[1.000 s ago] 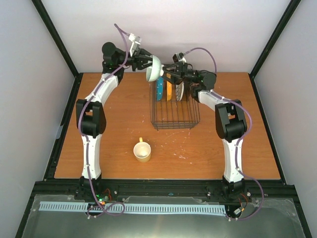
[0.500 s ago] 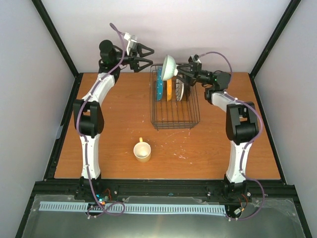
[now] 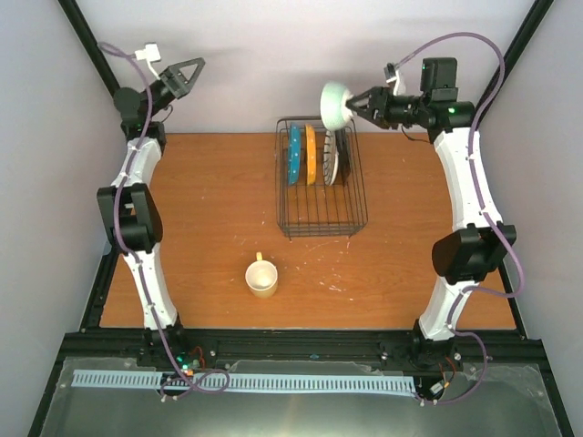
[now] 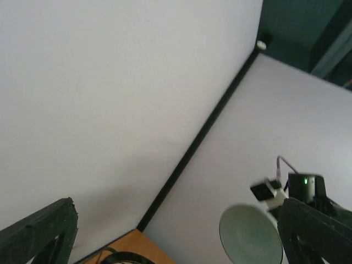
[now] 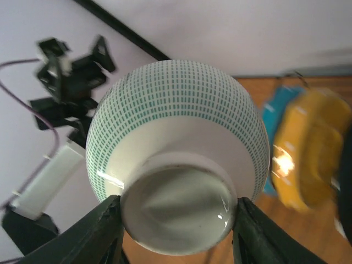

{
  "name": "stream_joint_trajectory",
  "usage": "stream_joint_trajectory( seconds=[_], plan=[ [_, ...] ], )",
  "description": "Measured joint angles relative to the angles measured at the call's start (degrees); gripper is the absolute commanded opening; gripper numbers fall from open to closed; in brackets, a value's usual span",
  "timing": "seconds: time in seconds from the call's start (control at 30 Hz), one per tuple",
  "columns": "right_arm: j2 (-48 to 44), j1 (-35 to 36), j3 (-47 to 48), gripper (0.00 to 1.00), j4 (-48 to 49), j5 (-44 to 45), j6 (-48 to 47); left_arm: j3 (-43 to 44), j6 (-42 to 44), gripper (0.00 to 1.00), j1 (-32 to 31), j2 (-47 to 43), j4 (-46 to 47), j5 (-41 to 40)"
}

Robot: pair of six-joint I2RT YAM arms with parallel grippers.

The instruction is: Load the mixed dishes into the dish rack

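Note:
The small mint-green bowl (image 3: pixel 335 104) hangs on its side in the air above the back edge of the dish rack (image 3: pixel 321 214). My right gripper (image 3: pixel 355 103) is shut on it. In the right wrist view both fingers clamp the base ring of the bowl (image 5: pixel 176 126), one on each side. Three plates stand on edge in the rack: teal (image 3: pixel 293 155), yellow-orange (image 3: pixel 311 155) and white striped (image 3: pixel 332 164). The cream-yellow mug (image 3: pixel 262 278) stands on the table in front of the rack. My left gripper (image 3: pixel 187 75) is open and empty, high at the back left. Its wrist view shows the far bowl (image 4: pixel 250 234).
The wooden table (image 3: pixel 209 228) is boxed in by white walls with black corner posts (image 3: pixel 100 68). The right arm reaches high along the right side. In the right wrist view the teal plate (image 5: pixel 270 124) and yellow-orange plate (image 5: pixel 311 148) lie blurred to the right of the bowl.
My left gripper has opened off the bowl and drawn back up to the far left. The right arm has carried the bowl up and to the right, above the rack's back.

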Motion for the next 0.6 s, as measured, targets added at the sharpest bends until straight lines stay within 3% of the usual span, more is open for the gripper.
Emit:
stream_joint_trajectory(
  seconds=[0.07, 0.13, 0.2, 0.27, 0.4, 0.5, 0.6],
  plan=[
    [-0.83, 0.07, 0.52, 0.03, -10.88, 5.46, -6.62, 0.72, -10.19, 1.00, 2.27, 4.42, 10.12, -0.26],
    [-0.76, 0.68, 0.07, 0.03, -17.86, 11.08, -10.73, 0.74, -10.91, 1.00, 3.45, 6.56, 9.18, 0.39],
    [-0.79, 1.86, -2.23, 0.03, -23.78, 18.32, -13.73, 0.79, -2.75, 1.00, 3.43, 6.32, -3.67, -1.27],
    [-0.76, 3.43, -4.11, 0.03, -28.06, 24.87, -15.41, 2.84, 9.25, 1.00, 2.14, 4.22, -20.72, -7.89],
    [-0.76, 7.61, -5.79, 0.03, -33.46, 36.46, -17.07, 14.78, 32.15, 1.00, -2.08, -0.66, -50.51, -26.73],
    [-0.76, 11.87, -5.75, 0.03, -35.23, 43.47, -17.66, 23.32, 44.87, 1.00, -5.05, -4.28, -63.89, -41.16],
    [-0.33, 15.89, -5.01, 0.03, -36.89, 47.69, -18.01, 20.92, 53.24, 1.00, -6.01, -10.86, -70.84, -52.98]
  ],
)
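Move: The place for the held bowl, the free near-right part of the dish rack, lies almost under the right hand: some 5 cm back, 1 cm to its left and 28 cm down. Behind it stand the striped plate, 3 cm ahead of the hand and 3 cm left, and the yellow plate, 3 cm ahead and 8 cm left, both about 23 cm down. From the left hand that free place is roughly 14 cm back, 32 cm right and 31 cm down. The bowl, still pinched by its foot in the right hand, comes down about 17 cm and some 7 cm back towards the free near-right part of the rack, tipping roughly 50 degrees so the fingers swing from pointing left to mostly down. The empty left hand, open throughout, first dips forward, then comes back and up and ends farther left, its fingers turning counter-clockwise towards forward. ##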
